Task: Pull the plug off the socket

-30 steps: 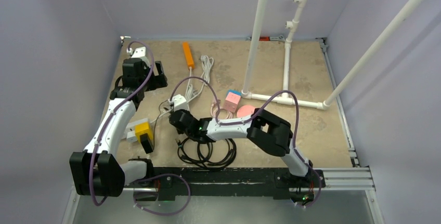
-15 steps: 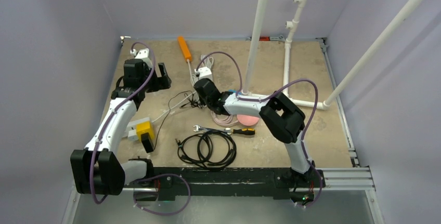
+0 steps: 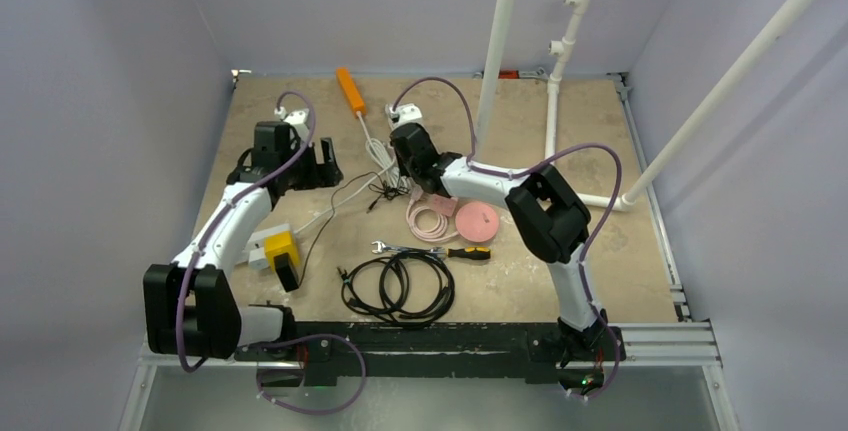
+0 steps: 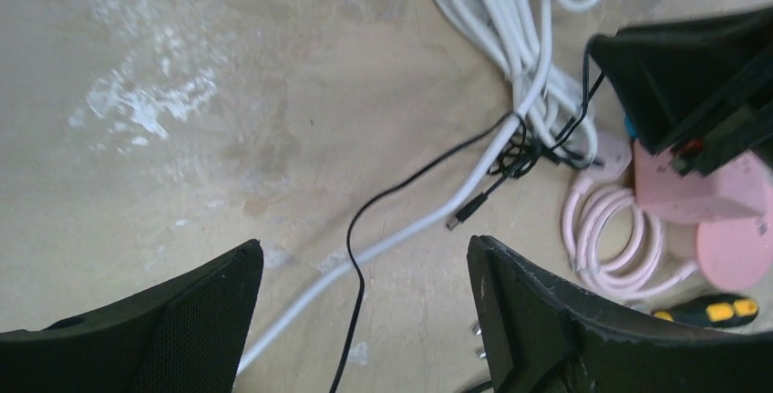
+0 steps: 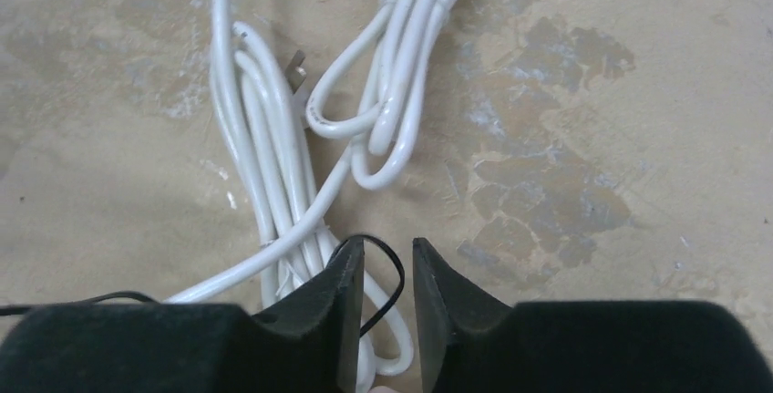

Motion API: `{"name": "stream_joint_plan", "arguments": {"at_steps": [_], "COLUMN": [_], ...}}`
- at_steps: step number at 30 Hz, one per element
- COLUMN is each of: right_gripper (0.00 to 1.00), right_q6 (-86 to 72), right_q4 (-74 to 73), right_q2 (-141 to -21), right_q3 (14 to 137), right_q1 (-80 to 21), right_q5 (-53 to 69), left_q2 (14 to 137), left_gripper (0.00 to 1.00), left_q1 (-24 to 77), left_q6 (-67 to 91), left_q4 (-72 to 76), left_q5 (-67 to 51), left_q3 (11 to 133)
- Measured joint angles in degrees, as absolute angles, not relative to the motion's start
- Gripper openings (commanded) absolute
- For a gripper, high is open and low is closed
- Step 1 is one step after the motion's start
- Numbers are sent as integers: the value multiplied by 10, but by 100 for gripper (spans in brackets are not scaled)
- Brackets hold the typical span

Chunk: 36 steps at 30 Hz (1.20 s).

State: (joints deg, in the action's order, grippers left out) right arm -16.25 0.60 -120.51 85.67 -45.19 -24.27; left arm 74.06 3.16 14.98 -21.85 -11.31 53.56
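A yellow and white socket block (image 3: 272,247) lies at the left, with a black plug body (image 3: 284,274) against its near side. From there a thin black cable (image 3: 322,213) runs to a small loose connector (image 4: 465,213) by the white cable bundle (image 3: 382,161). My right gripper (image 5: 389,247) hovers over that bundle (image 5: 273,165), jaws a narrow gap apart; a loop of the black cable (image 5: 394,270) crosses the gap, unpinched. A white pronged plug end (image 5: 293,69) lies in the bundle. My left gripper (image 4: 365,245) is wide open above the black and white cables, holding nothing.
An orange power strip (image 3: 350,91) lies at the back. A pink coiled cable (image 3: 430,219), a pink disc (image 3: 476,221), a wrench (image 3: 385,247) and a screwdriver (image 3: 468,252) sit mid-table. A black cable coil (image 3: 398,286) lies near the front. A white pipe frame (image 3: 552,131) stands at the right.
My right arm swung from the table's middle to the back, dragging the thin black cable with it, and its jaws have just parted slightly. My left gripper moved right, toward the cables.
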Motion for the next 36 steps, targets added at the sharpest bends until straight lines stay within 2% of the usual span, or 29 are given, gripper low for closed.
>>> {"name": "stream_joint_plan", "arguments": {"at_steps": [4,7,19,24,27,32,36], "right_gripper": [62,72,78,77,76,75,75], "right_q6": [-158,-159,-160,-160,-160,-159,-160], "right_q4": [15,30,114,155,175,200,215], "right_q2": [-1204,-1190,-993,-943,-937,-932,-906], "right_q3": [852,827,668,626,605,560,521], "right_q1": [-452,-453,-453,-454,-454,-459,-462], "right_q5": [-213,-184,-73,-48,-33,-14,-12], "left_q2": [740,745,812,843,872,889,915], "left_gripper": [82,82,82,78,71,42,28], "left_q1": [73,109,166,190,198,203,217], "left_q6": [132,122,98,94,93,91,86], "left_q4": [-239,-254,-261,-259,-259,-249,-244], "left_q5": [-98,-83,6,27,38,44,44], "left_q3": [509,507,507,508,520,533,550]}}
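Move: The stretch of black cord that the left hand goes for lies about 4 cm back, 5 cm right and 12 cm below it. From that hand the knotted cord bundle is some 13 cm right and 1 cm ahead, the yellow block 7 cm left and 11 cm back, both near table height. The right hand has another part of the black cord between its fingertips, with the bundle 7 cm back, 3 cm left and 7 cm below; the pink block is 9 cm back and 7 cm right. The right hand opens wide to let go of the black cord, then draws back about 12 cm, rising some 11 cm before sinking a little, its left side rolling up and the hand turning roughly 20 degrees counter-clockwise. Meanwhile the left hand comes down about 10 cm and some 6 cm to the right, first easing back a little and tipping its open fingers more steeply down, then starts closing them around the black cord where it crosses the white cable, still partly open. ##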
